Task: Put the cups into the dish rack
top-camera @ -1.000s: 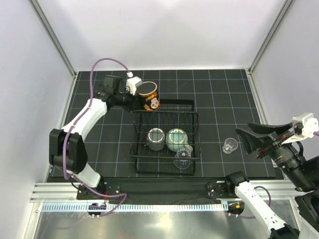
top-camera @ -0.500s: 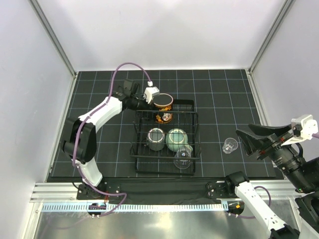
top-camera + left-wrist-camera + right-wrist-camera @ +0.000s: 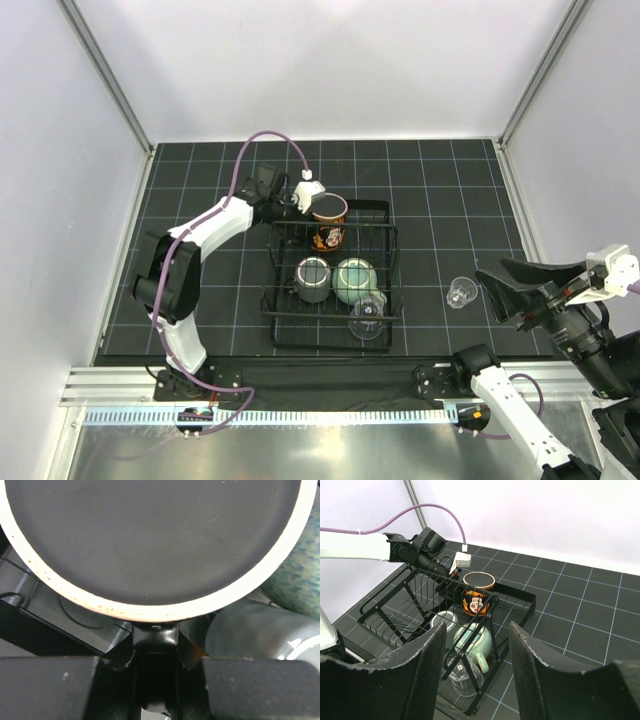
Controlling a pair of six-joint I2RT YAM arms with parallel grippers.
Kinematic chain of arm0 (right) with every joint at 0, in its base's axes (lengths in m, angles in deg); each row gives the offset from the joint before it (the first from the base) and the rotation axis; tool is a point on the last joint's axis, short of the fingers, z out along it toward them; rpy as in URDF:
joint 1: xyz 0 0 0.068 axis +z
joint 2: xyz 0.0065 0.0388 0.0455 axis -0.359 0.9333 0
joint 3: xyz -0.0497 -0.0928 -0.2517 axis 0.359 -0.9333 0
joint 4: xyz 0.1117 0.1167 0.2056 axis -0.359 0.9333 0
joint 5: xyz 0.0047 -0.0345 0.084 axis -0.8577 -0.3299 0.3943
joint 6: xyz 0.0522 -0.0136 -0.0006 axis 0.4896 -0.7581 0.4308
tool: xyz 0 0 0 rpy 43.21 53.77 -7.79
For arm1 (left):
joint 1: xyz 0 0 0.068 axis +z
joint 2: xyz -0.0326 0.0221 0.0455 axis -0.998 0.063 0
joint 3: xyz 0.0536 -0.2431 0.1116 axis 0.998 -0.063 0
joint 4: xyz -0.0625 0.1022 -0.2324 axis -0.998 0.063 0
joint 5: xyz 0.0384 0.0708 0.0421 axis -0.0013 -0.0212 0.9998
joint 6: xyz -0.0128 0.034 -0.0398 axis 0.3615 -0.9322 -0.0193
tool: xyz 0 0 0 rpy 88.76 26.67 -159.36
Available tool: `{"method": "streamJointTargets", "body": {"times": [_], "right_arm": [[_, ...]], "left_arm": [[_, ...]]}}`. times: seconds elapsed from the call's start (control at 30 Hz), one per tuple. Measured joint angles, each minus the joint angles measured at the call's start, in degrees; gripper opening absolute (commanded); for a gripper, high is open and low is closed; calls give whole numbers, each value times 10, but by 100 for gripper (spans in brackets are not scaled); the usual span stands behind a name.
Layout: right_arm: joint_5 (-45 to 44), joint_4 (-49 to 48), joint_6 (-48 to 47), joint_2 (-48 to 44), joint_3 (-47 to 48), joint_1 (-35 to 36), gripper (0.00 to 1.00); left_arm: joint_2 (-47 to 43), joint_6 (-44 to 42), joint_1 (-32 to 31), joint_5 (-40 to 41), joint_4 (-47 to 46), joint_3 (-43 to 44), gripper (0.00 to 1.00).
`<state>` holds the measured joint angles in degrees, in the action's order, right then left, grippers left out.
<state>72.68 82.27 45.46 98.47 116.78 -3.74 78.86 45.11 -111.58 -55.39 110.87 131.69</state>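
The dark cup with the skull-and-orange print (image 3: 329, 222) (image 3: 477, 597) is at the back end of the black wire dish rack (image 3: 283, 318) (image 3: 522, 596), its dark, pale-ringed round face (image 3: 150, 545) turned up. My left gripper (image 3: 303, 206) (image 3: 155, 655) is shut on its handle. I cannot tell whether the cup touches the rack floor. In the rack stand a dark grey-green mug (image 3: 313, 279) (image 3: 443, 621), a pale-green mug (image 3: 353, 280) (image 3: 474, 639) and a clear glass (image 3: 367, 317) (image 3: 464, 675). Another clear glass (image 3: 460, 292) stands on the mat right of the rack. Just right of it my right gripper (image 3: 497, 280) (image 3: 476, 630) hangs open, holding nothing.
The black gridded mat (image 3: 440, 190) ends at white walls behind and at both sides. A purple cable (image 3: 265, 135) arcs over the left arm. Metal rails (image 3: 320, 415) run along the near edge by the arm bases.
My left arm has carried the skull cup right from behind the rack's back-left corner to over its back end. My right gripper has drifted slightly nearer the table's front.
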Motion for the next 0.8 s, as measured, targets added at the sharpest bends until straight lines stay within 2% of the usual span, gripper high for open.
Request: {"method": "streamJointTargets", "body": {"times": [0.1,0.13,0.2,0.33,0.4,0.5,0.8], "right_arm": [[0,0,0,-8,-12,0,54],[0,-1,0,-9,-14,0,54],[0,-1,1,-10,-20,0,54],[0,-1,1,-10,-28,0,54],[0,-1,1,-10,-29,0,54],[0,-1,1,-13,-30,0,54],[1,-10,0,-14,-34,0,55]], "left_arm": [[0,1,-2,10,-17,-5,1],[0,3,-3,12,-24,-8,9],[0,4,-4,17,-33,-11,14],[0,7,-7,22,-46,-14,42],[0,12,-9,22,-57,-14,48],[0,17,-10,23,-70,-21,53],[-12,18,-10,22,-73,-41,60]]}}
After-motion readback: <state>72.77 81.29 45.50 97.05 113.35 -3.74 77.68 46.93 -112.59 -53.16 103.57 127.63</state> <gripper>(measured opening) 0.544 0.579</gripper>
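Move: The left hand already holds the red mug by its handle, inside the far left part of the dish rack; the mug's middle is about 5 cm to the hand's right, 1 cm ahead and 1 cm lower. The grey cup sits some 13 cm back and 2 cm right of that hand, the green cup 13 cm back and 11 cm right, both roughly 3 cm lower. From the idle right hand the mug lies about 29 cm ahead, 17 cm left and 36 cm below. Forward by barely 1 cm, the left hand eases the mug within the rack, then spreads its fingers from nearly shut to more than half open, letting go of the handle, which stays between the parted pads. As they open, the hand drifts slightly right, then gives back part of the forward travel and sinks a little, its wrist tipping up about 5 degrees. ##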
